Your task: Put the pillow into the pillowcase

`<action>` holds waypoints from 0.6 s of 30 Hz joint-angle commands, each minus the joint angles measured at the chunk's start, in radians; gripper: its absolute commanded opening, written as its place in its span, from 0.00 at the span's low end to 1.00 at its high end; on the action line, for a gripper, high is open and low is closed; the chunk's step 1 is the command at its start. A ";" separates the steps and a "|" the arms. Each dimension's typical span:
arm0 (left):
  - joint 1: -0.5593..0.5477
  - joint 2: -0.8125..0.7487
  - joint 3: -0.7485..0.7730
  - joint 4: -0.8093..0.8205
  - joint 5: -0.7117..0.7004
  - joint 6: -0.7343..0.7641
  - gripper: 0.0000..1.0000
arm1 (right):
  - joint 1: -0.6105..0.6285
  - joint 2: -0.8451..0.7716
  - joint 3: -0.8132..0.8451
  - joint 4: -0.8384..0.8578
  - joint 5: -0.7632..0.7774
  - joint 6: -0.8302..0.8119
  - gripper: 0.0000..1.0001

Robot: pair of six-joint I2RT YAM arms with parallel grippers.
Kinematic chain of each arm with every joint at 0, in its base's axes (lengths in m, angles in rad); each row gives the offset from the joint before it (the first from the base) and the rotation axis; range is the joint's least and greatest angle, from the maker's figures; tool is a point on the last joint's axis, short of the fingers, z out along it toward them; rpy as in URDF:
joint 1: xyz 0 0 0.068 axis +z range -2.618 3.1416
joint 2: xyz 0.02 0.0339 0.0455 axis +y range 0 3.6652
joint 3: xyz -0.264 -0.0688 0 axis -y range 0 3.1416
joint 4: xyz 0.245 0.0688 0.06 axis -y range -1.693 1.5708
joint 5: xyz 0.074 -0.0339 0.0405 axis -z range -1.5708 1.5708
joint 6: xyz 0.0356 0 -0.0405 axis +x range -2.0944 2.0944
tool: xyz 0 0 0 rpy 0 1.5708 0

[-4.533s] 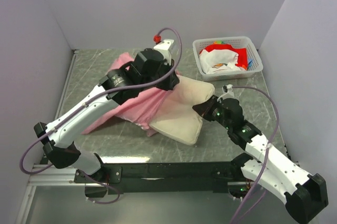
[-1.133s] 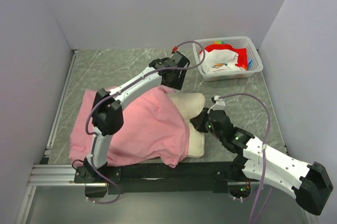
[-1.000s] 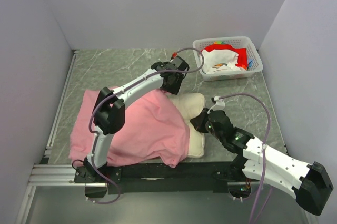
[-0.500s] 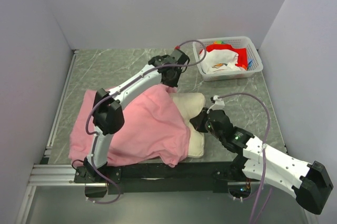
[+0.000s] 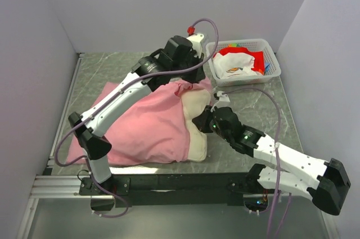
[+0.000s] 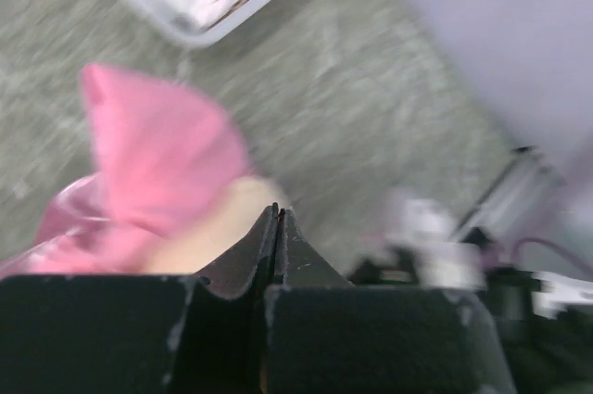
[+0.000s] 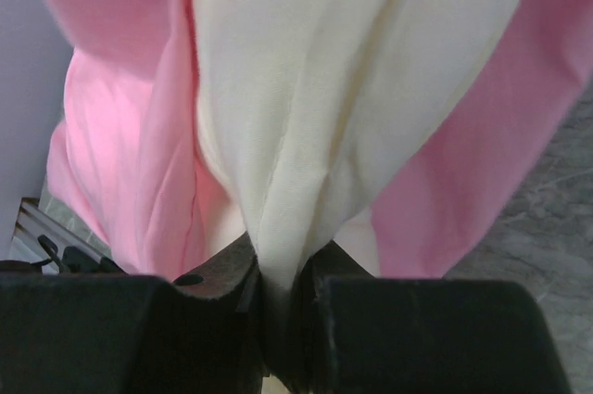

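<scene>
The pink pillowcase (image 5: 140,123) lies spread over the left and middle of the table. Out of its right end sticks the cream pillow (image 5: 195,116), with pink fabric on both sides of it in the right wrist view. My right gripper (image 5: 203,122) is shut on a pinched fold of the pillow (image 7: 287,134) at that end. My left gripper (image 5: 188,76) hangs over the bunched back corner of the pillowcase (image 6: 153,158). Its jaws are shut tight (image 6: 276,212) and nothing shows between them.
A white basket (image 5: 247,80) holding red and white cloth stands at the back right, close to the left wrist, and its rim shows at the top of the left wrist view (image 6: 199,37). Grey walls enclose the table on three sides.
My left gripper has shut and risen off the cloth toward the back. The right gripper has moved left with the pillow, and the pillowcase now lies further left with its back corner bunched.
</scene>
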 commanded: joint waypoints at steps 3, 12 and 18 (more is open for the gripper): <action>-0.018 -0.100 -0.031 0.229 0.174 -0.085 0.01 | 0.022 0.095 0.089 0.174 -0.036 -0.016 0.00; -0.023 -0.070 -0.038 0.033 -0.304 -0.177 0.36 | -0.009 0.313 0.022 0.284 -0.071 0.044 0.00; -0.023 -0.330 -0.443 0.005 -0.557 -0.237 0.76 | -0.012 0.266 0.000 0.284 -0.047 0.090 0.00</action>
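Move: The far corner of the pillowcase mouth is about 5 cm ahead of the raised, shut left hand, 1 cm to its left and some 20 cm below; the basket is roughly 20 cm ahead, 21 cm right and 27 cm below. From the right hand, already gripping the pillow's exposed end, the middle of the pillowcase mouth is about 5 cm left, 2 cm ahead and 5 cm below. Left rises about 8 cm, then sinks leftward, opening; right, still pinching the pillow, lowers it 6 cm, leftward. ##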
